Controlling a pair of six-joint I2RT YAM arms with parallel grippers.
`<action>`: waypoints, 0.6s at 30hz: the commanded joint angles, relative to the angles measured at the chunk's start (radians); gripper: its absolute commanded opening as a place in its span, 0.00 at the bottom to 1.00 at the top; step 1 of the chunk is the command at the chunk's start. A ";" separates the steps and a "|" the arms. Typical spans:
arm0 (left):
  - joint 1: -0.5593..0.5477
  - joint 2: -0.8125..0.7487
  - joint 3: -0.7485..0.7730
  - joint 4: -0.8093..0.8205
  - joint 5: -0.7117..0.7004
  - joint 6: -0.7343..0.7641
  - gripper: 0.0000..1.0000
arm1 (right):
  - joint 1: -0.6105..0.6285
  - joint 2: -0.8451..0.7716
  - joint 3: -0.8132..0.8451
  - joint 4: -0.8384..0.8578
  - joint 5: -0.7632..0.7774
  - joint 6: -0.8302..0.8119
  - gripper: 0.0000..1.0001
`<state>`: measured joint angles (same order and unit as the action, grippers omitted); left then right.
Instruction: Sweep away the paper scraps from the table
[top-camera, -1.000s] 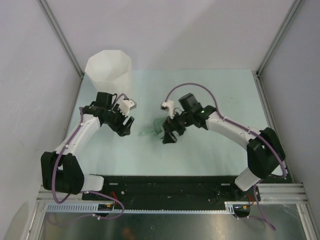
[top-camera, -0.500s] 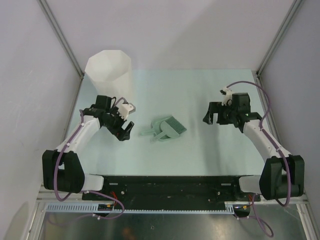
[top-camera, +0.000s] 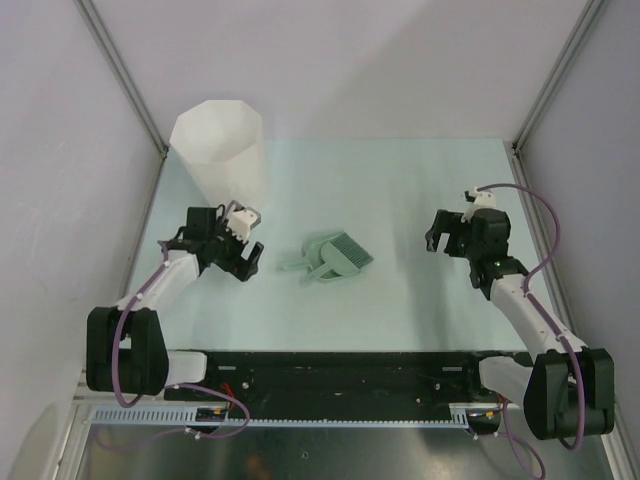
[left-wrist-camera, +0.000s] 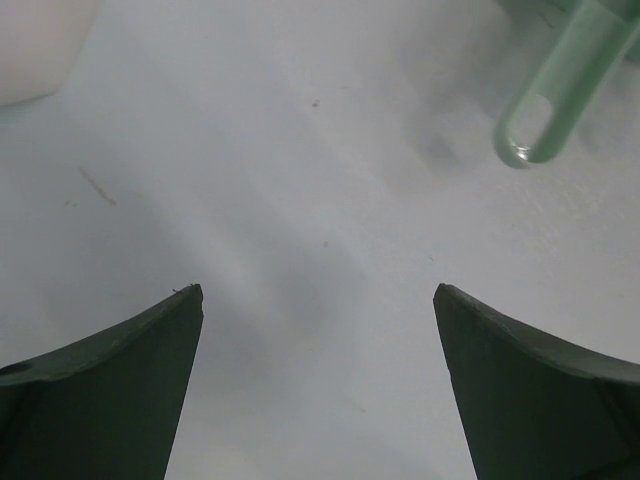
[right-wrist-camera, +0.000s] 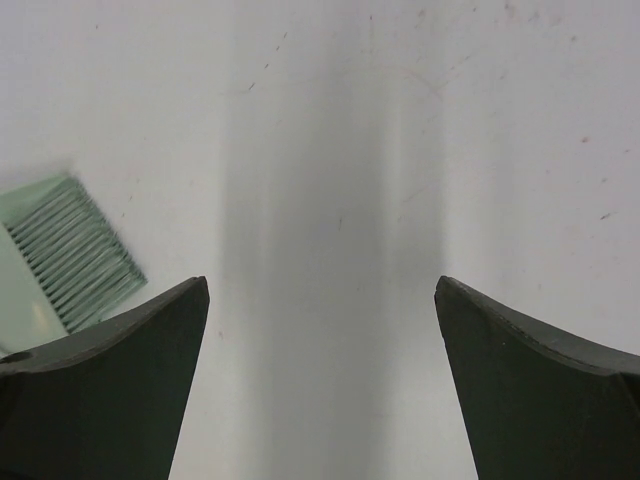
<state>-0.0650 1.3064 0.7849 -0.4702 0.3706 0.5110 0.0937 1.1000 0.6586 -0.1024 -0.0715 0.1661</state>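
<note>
No paper scraps show in any view. The pale mint-green table (top-camera: 400, 180) carries a green dustpan and brush set (top-camera: 332, 258) lying at its middle. My left gripper (top-camera: 248, 262) hovers open to the left of the set, over bare table. In the left wrist view the left gripper (left-wrist-camera: 318, 300) is empty, and a green looped handle (left-wrist-camera: 555, 100) lies beyond it at the upper right. My right gripper (top-camera: 431, 232) stands open to the right of the set. The right wrist view shows the right gripper (right-wrist-camera: 322, 290) empty, with the green bristles (right-wrist-camera: 70, 250) at the left edge.
A tall white faceted bin (top-camera: 218, 150) stands at the table's back left corner, just behind the left arm; its corner (left-wrist-camera: 40, 40) shows in the left wrist view. Grey walls and metal rails edge the table. A black rail runs along the front.
The right gripper has left the dustpan and brush set and swung back to the right side. The left gripper opened wider and sank slightly. The set lies still.
</note>
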 joint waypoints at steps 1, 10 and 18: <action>0.007 -0.062 -0.064 0.264 -0.096 -0.137 1.00 | -0.003 -0.042 -0.046 0.187 0.070 0.010 1.00; 0.007 -0.182 -0.343 0.821 -0.240 -0.339 1.00 | -0.003 -0.078 -0.215 0.452 0.225 -0.011 1.00; 0.007 -0.156 -0.538 1.272 -0.295 -0.404 1.00 | -0.003 -0.048 -0.460 0.920 0.329 -0.086 1.00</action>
<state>-0.0639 1.1515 0.3027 0.4896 0.1223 0.1810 0.0914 1.0382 0.3004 0.4591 0.1696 0.1299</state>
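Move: About 22 cm to the left hand's right and 3 cm ahead lies the brush resting on the dustpan, some 6 cm lower. The white bin stands about 20 cm ahead of the left hand, 4 cm to its left, its middle 5 cm higher. From the right hand, the brush and dustpan lie roughly 24 cm to the left, 2 cm back and 12 cm below. Drawing clear of the brush and dustpan on both sides, the left hand goes forward about 4 cm and some 3 cm left, towards the bin, while its downward-pointing fingers tilt up and turn counter-clockwise to face ahead. The right hand slides 4–5 cm right and, late on, sinks about 2 cm, tilting its fingers up and turning slightly clockwise. Both grippers stay wide open and empty. ##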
